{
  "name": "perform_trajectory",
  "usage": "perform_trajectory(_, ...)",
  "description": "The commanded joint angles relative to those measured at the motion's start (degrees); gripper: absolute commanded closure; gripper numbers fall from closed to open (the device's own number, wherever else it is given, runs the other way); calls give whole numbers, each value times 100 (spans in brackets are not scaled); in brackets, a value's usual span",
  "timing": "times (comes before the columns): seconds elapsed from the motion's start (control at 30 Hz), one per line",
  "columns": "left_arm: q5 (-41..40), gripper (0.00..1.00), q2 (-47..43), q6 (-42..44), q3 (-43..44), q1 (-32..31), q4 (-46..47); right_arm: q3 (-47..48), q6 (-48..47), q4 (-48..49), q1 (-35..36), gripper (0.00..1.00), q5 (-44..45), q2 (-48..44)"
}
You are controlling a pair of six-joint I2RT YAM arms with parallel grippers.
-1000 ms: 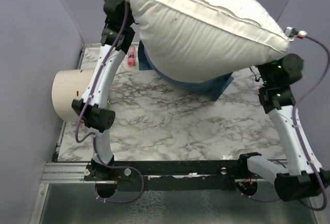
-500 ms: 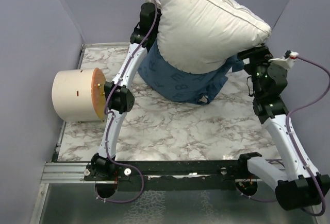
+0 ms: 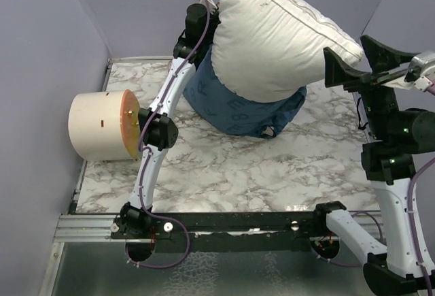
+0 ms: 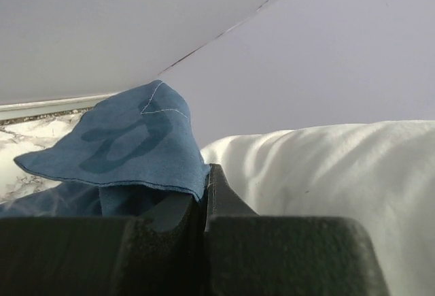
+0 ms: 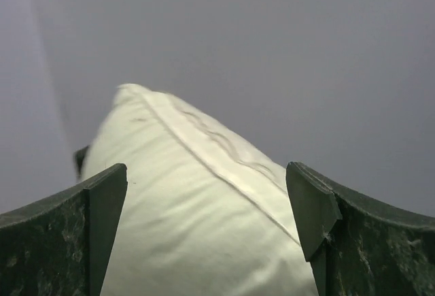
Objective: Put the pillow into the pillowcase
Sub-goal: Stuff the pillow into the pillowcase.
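The white pillow (image 3: pixel 279 37) stands tilted at the back of the table, its lower end inside the blue pillowcase (image 3: pixel 238 109), which bunches around it on the marble. My left gripper (image 3: pixel 208 3) is high at the pillow's left side, shut on the pillowcase's hem (image 4: pixel 160 180), with the pillow (image 4: pixel 326 173) right beside it. My right gripper (image 3: pixel 353 56) is open at the pillow's right corner and holds nothing. In the right wrist view the pillow (image 5: pixel 190 228) lies ahead between the spread fingers (image 5: pixel 309 207).
A beige cylinder (image 3: pixel 98 124) with an orange face lies at the table's left edge. Purple walls close in the left, back and right. The marble tabletop (image 3: pixel 245 167) runs to the black rail (image 3: pixel 231 222) at the near edge.
My right gripper has opened, let go of the pillow's corner and drawn back to the right. The pillow swung upright and its lower end dropped into the pillowcase. My left arm shifted right.
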Motion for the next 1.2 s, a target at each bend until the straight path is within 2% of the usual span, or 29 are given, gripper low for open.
perform_trajectory(0.0,169,100,-196,195,-64,-167,187,1133,-231,-633,16,0,-3196,717)
perform_trajectory(0.1,156,100,-245,212,-58,-250,254,2079,-292,-1635,59,0,-3383,1718)
perform_trajectory(0.27,176,100,-448,447,-72,-365,182,2859,-598,-2460,94,0,-2454,2871)
perform_trajectory(0.4,121,100,-727,589,-130,-379,186,3084,-741,-3163,120,1,-2295,3580)
perform_trajectory(0.43,76,100,-836,625,-150,-379,201,2987,-721,-3229,175,5,-2271,3615)
perform_trajectory(0.47,22,100,-946,665,-167,-382,226,2821,-651,-3263,213,13,-2196,3593)
perform_trajectory(0.5,-36,100,-1094,710,-179,-390,265,2618,-494,-3228,218,32,-2135,3514)
perform_trajectory(0.53,-132,100,-1253,754,-201,-399,323,2416,-279,-3173,220,62,-2023,3405)
perform_trajectory(0.57,-228,100,-1434,806,-227,-415,401,2197,-21,-3077,221,88,-1992,3238)
perform_trajectory(0.6,-373,100,-1632,885,-252,-447,457,1977,325,-2891,216,97,-2115,3047)
perform_trajectory(0.73,-948,100,-2605,1491,-653,-741,680,1259,2350,-1573,213,99,-3487,2255)
perform_trajectory(0.8,-1158,100,-2986,1803,-838,-978,675,1007,3359,-938,217,99,-3741,1931)
perform_trajectory(0.93,-1190,100,-3181,1902,-974,-1199,581,256,4279,-847,210,99,-3115,1203)
perform_trajectory(1.1,-1155,100,-2699,1759,-582,-1410,556,-1438,5448,-596,212,99,-2228,428)
perform_trajectory(1.17,-1187,100,-2481,1741,-422,-1535,549,-2017,5663,-864,208,99,-1386,118)
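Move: Ahead of the open right hand, about 15 cm out, 8 cm to its left and 9 cm lower, hangs the pillow's right end. The pillow's middle is roughly 24 cm ahead, 15 cm left and 12 cm down; the pillowcase's middle is about 17 cm ahead, 23 cm left and 33 cm below. From the left hand, still shut on the case's edge, that pillow end lies some 18 cm right, 12 cm back and about 4 cm higher. Swinging left and briefly up, the open right hand then reaches forward and dips onto the pillow's right end, shuts on its cloth and hauls it about 15 cm back, turning counter-clockwise and tipping down. The left hand, keeping its pinch on the pillowcase's edge, first drifts slightly right, then pulls back and up about 16 cm each way, tilting its fingers upward. ##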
